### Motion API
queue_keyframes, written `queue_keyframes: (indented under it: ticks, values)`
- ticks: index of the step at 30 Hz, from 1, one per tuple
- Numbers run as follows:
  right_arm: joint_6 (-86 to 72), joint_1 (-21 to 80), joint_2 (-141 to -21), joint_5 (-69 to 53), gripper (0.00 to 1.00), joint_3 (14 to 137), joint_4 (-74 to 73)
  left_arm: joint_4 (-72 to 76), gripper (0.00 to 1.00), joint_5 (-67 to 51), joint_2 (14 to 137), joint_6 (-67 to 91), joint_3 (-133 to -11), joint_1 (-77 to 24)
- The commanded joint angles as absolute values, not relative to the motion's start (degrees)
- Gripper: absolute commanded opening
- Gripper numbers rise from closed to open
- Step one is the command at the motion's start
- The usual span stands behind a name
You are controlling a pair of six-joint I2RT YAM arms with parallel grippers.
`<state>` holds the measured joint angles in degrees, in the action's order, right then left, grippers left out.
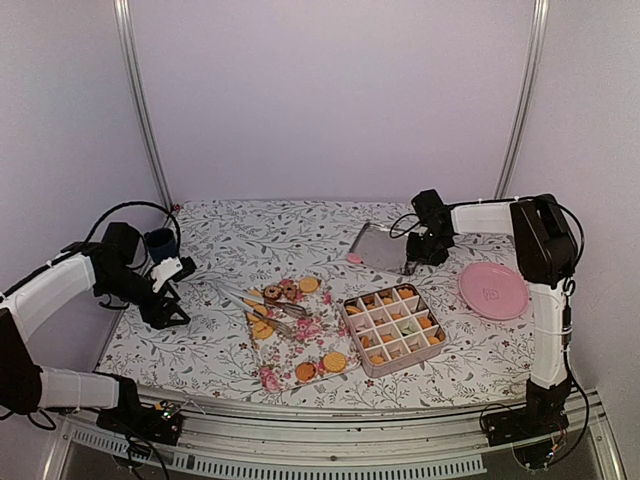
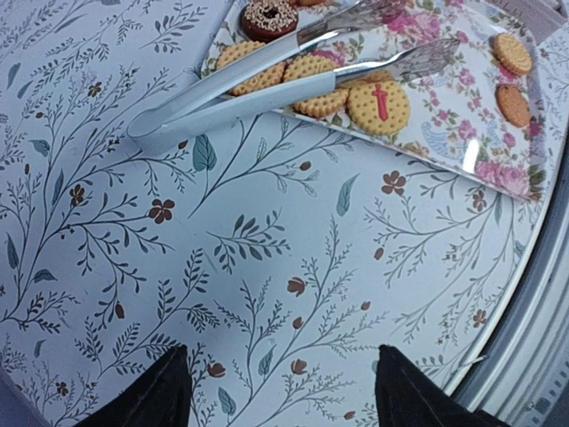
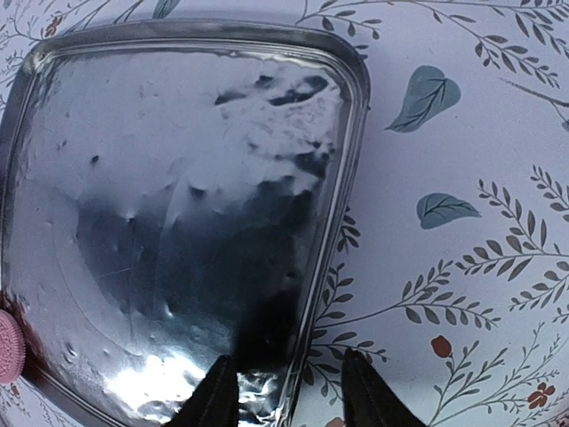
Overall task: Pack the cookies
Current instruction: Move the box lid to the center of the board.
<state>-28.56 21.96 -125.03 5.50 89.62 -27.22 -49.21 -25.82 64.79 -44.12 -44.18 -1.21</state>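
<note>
Orange-tan cookies (image 1: pixel 334 361) lie on a floral tray (image 1: pixel 318 335), and more fill a divided box (image 1: pixel 393 328). In the left wrist view the cookies (image 2: pixel 378 105) sit under metal tongs (image 2: pixel 267 76) whose handle end rests on the cloth. My left gripper (image 2: pixel 280 391) hangs open over bare cloth, short of the tongs. My right gripper (image 3: pixel 289 396) is open and straddles the right rim of a shiny metal lid (image 3: pixel 178 178): one finger over the lid, one over the cloth. A pink cookie (image 3: pixel 7 347) lies at the lid's left edge.
A pink plate (image 1: pixel 493 290) lies right of the box. A dark blue cup (image 1: pixel 160 243) stands behind my left gripper (image 1: pixel 172 292). The table's near edge runs just past the tray in the left wrist view.
</note>
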Motion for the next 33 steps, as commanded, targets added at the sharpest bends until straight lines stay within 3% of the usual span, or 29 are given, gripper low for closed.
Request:
queue_keyframes:
  ticks: [1, 7, 11, 18, 28, 33]
  values:
    - [-29.7, 22.0, -127.6, 5.4, 0.35, 89.1, -26.4, -50.1, 0.72, -25.7, 65.1, -44.7, -46.2, -0.9]
    - [-29.7, 22.9, -125.0, 8.3, 0.08, 89.0, -26.0, -50.7, 0.72, -25.8, 65.3, -44.6, -47.0, -1.1]
    - [-30.2, 23.3, -119.3, 9.6, 0.00, 85.4, -23.1, -51.2, 0.72, -25.9, 65.6, -44.4, -47.7, -1.7]
    - [-35.9, 24.8, -106.9, 9.5, 0.00, 71.6, -15.5, -51.3, 0.71, -26.2, 66.8, -42.9, -48.1, -4.9]
    - [-46.9, 28.9, -92.9, 15.4, 0.00, 51.8, -15.9, -51.2, 0.71, -26.0, 67.2, -41.4, -49.3, -9.2]
    - [-51.4, 34.5, -87.5, 17.0, 0.00, 47.4, -18.9, -51.2, 0.71, -26.1, 66.8, -41.2, -48.9, -10.5]
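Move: The box lid lies flat about 8 cm ahead of my right hand and 6 cm to its left, its near right-hand rim right between my fingers. A pink cookie sits on the lid some 14 cm to my right hand's left and 3 cm farther out; the cookie box stands roughly 22 cm back and 6 cm left, the pink plate 10 cm back and 19 cm right. From my left hand the lid is some 33 cm ahead and 44 cm right, 10 cm lower. I finish closing my right fingers, pinching the lid's near right-hand rim, then draw the lid back some 14 cm towards the cookie box and slightly right. My right hand rises about 5 cm on the way, sinks a little again, and turns roughly 10 degrees clockwise. My left hand, empty and open, shifts about 3.5 cm right. ##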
